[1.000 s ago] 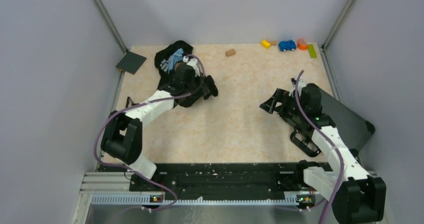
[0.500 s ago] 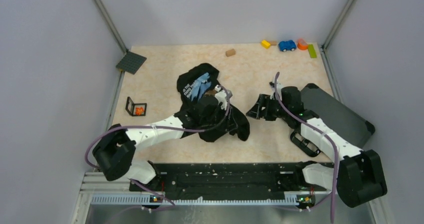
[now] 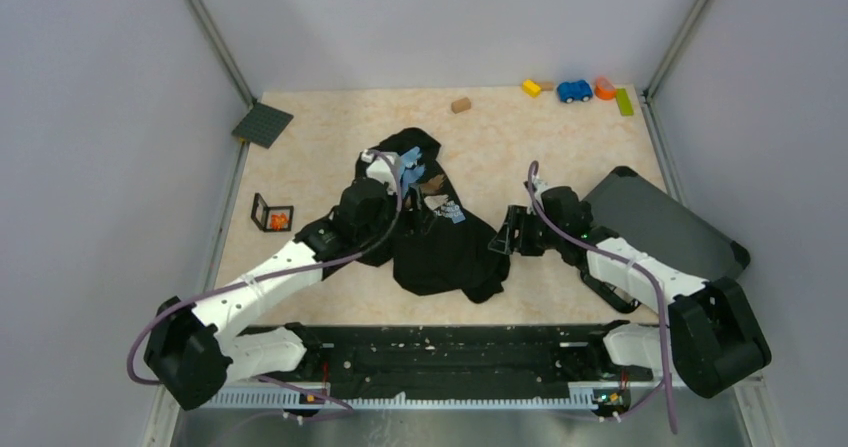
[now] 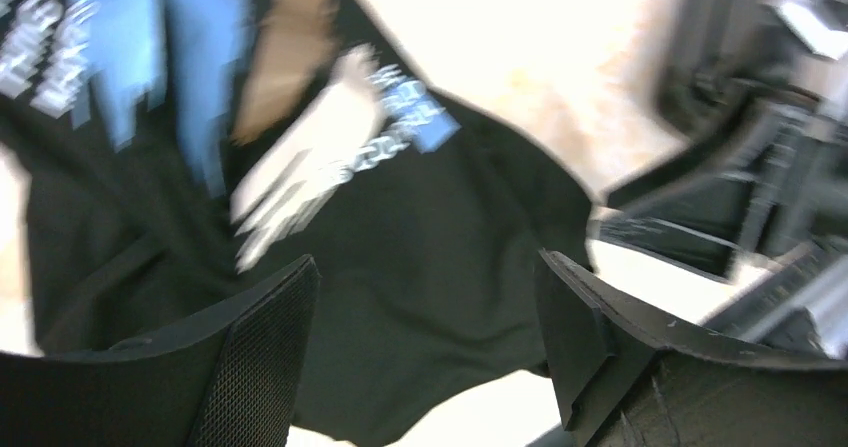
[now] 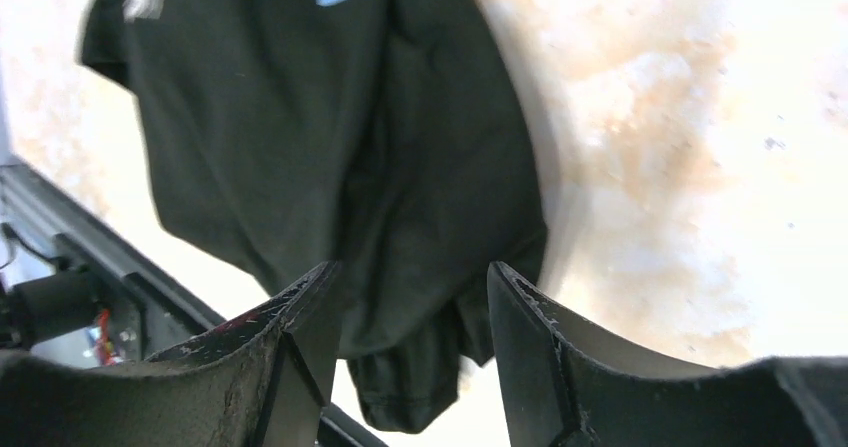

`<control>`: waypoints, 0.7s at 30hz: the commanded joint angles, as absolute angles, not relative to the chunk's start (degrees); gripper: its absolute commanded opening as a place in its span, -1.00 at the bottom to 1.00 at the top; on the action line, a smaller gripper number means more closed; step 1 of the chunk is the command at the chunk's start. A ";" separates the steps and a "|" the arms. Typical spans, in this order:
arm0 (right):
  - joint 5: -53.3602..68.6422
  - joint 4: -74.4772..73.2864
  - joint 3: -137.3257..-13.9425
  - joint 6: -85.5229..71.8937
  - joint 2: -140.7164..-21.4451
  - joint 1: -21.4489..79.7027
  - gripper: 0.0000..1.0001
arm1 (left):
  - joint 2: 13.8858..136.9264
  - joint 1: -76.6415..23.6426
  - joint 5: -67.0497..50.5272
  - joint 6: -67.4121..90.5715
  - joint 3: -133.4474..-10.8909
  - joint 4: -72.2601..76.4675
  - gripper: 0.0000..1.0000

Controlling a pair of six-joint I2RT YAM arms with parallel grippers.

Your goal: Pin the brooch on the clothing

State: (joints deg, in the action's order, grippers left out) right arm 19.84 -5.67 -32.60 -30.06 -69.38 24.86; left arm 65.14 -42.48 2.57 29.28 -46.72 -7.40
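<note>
The clothing (image 3: 445,252), a black T-shirt with blue, brown and white print, lies crumpled mid-table. My left gripper (image 3: 400,217) hovers over its left part, open, nothing between the fingers (image 4: 422,267); the print (image 4: 300,167) shows blurred beyond them. My right gripper (image 3: 505,237) is at the shirt's right edge, jaws apart, with nothing between them and the black cloth (image 5: 420,297) lying beyond them (image 5: 412,267). The brooch (image 3: 275,222), a tiny orange-red piece, sits in a small black-framed clear box (image 3: 271,213) at the table's left, away from both grippers.
A dark grey hard case (image 3: 670,227) lies at the right, just behind the right arm. A grey baseplate (image 3: 263,124) sits at the back left. A brown block (image 3: 461,105), yellow block (image 3: 531,88) and blue car (image 3: 574,91) line the far edge.
My left gripper pulled the shirt from the back left to the middle, then opened and let it go. My right gripper moved left to the shirt's edge and its jaws narrowed.
</note>
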 commanded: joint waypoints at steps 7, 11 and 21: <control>10.21 -7.75 -30.62 -28.54 -67.60 26.51 0.23 | 60.04 -24.58 1.15 37.80 -32.47 -9.75 0.65; 12.17 -4.29 -30.00 -28.91 -70.51 27.01 0.27 | 60.02 -21.71 0.60 38.69 -29.21 -7.56 0.65; 12.81 0.75 -29.80 -30.22 -75.79 27.69 0.05 | 67.53 -19.62 -0.56 39.52 -27.97 -3.67 0.35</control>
State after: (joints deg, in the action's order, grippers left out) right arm 12.08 -4.27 -29.98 -29.41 -74.78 26.98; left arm 65.23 -19.94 -0.14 38.94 -28.60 -7.84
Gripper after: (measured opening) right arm 0.595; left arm 0.791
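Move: The garment's near-left hem corner lies some 13 cm to the left of the left hand, about 1 cm back and roughly 19 cm below it. The white print is about 15 cm ahead of that hand and 2 cm to its right, at table height. The garment's right edge fold sits straight below the right hand, about 8 cm down; its lower cuff is some 14 cm back and 5 cm to the left of that hand. Towards the garment's near-left hem corner the left hand sweeps about 13 cm left while sinking as far, swivelling counter-clockwise and tipping its wide-open fingers further down. Over the right edge fold the right hand sinks about 5 cm, easing slightly to the right, its fingers staying about half open; neither hand closes on the cloth. ##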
